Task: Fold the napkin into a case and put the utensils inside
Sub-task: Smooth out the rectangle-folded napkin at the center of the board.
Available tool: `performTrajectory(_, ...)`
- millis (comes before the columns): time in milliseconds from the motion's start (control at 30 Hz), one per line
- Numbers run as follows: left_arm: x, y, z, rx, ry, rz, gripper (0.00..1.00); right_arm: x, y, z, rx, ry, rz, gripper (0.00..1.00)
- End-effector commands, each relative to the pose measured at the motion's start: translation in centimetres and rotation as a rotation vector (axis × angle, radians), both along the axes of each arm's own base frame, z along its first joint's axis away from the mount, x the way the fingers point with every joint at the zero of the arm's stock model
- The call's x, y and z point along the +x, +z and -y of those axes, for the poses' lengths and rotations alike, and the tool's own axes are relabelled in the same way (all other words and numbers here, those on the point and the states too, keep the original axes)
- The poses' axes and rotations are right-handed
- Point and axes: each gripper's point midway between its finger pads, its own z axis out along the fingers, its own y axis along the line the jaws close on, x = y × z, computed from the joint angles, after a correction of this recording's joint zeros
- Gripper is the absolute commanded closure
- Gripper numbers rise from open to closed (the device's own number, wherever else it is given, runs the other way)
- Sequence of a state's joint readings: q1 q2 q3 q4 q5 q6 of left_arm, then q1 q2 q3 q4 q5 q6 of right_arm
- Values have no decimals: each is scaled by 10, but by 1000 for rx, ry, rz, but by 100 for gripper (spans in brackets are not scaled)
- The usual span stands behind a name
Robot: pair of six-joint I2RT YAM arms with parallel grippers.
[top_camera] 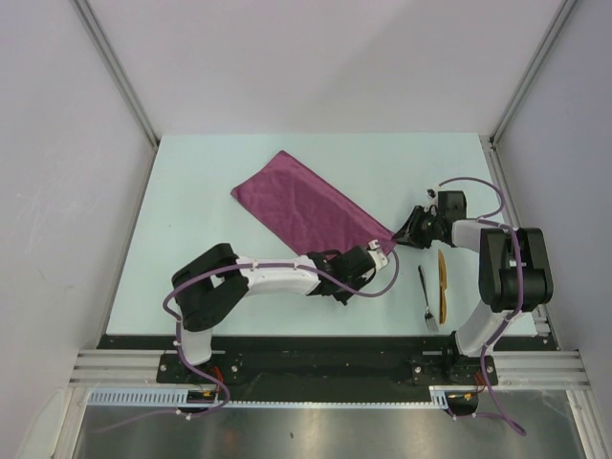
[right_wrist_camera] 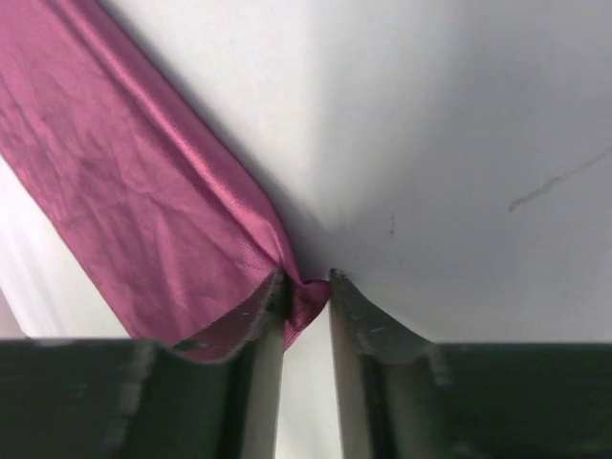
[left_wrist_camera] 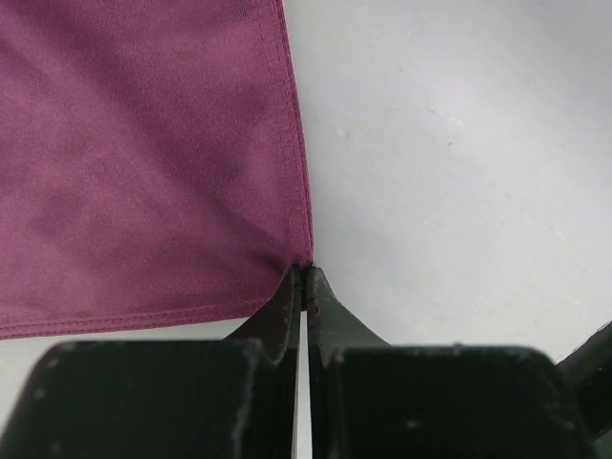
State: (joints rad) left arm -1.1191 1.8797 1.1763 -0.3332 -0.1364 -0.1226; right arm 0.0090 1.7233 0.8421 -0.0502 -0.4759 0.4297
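Observation:
The plum-magenta napkin [top_camera: 304, 203] lies flat and slantwise on the table as a long oblong. My left gripper [top_camera: 380, 251] is at its near right end. In the left wrist view this gripper [left_wrist_camera: 303, 271] is shut on a hemmed corner of the napkin [left_wrist_camera: 143, 163]. My right gripper [top_camera: 402, 232] meets the same end from the right. Its jaws [right_wrist_camera: 308, 279] stand narrow, with a bunched corner of the napkin [right_wrist_camera: 143, 201] pinched between the tips. The utensils lie near the right arm: a golden-yellow piece [top_camera: 442, 273] and a slim silver piece [top_camera: 426, 295].
The pale table [top_camera: 191, 210] is walled by white panels at the back and both sides. The right arm's base [top_camera: 478, 335] stands on the near side of the utensils. The left arm's elbow [top_camera: 206, 282] rests low over the near left of the table.

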Motion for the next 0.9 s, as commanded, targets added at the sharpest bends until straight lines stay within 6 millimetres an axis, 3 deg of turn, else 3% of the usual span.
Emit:
performTrajectory(0, 2, -3, -11, 74, -12, 17, 100, 1, -7, 5, -35, -1, -14, 75)
performTrajectory(200, -6, 23, 4, 12, -55, -29, 100, 4, 10, 6, -37, -12, 13, 100)
performTrajectory(333, -25, 53, 27, -106, -105, -126, 100, -4, 23, 5, -32, -13, -3, 100)
performTrajectory(567, -50, 79, 41, -234, -144, -238, 100, -29, 42, 12, -65, -24, -18, 100)
performTrajectory(667, -36, 67, 27, -152, -92, -170, 100, -30, 47, 9, -52, -9, 27, 100)
performTrajectory(700, -22, 64, 17, -96, -53, -103, 100, -28, 48, 8, -44, -3, 30, 100)
performTrajectory(800, 3, 59, 1, 9, -4, 21, 100, -26, 41, 2, -17, 10, 16, 100)
performTrajectory(867, 10, 56, -3, 45, 0, 50, 100, -26, 34, 2, -8, 10, -5, 100)
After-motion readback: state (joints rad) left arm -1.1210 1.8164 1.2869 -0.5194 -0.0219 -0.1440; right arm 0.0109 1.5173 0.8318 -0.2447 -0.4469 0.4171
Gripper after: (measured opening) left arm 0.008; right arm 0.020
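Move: My left hand is already shut on the near corner of the rectangle-folded napkin, whose middle lies about 21 cm ahead and 8 cm to the left. My right hand has the napkin's right-hand corner between its still partly open fingers; the napkin's middle is some 5 cm ahead and 20 cm left of that hand. The fork lies roughly 16 cm back and 8 cm right of my right hand, the knife 12 cm back and 12 cm right. I close my right fingers to pinch the napkin's right corner, dip slightly, then lift it about 4 cm while drawing back nearly 3 cm. My left hand keeps its pinch on the near corner, rises about 4 cm and pulls back and a little right, its wrist tilting some 15 degrees, then eases forward and left again with much of the tilt undone. ##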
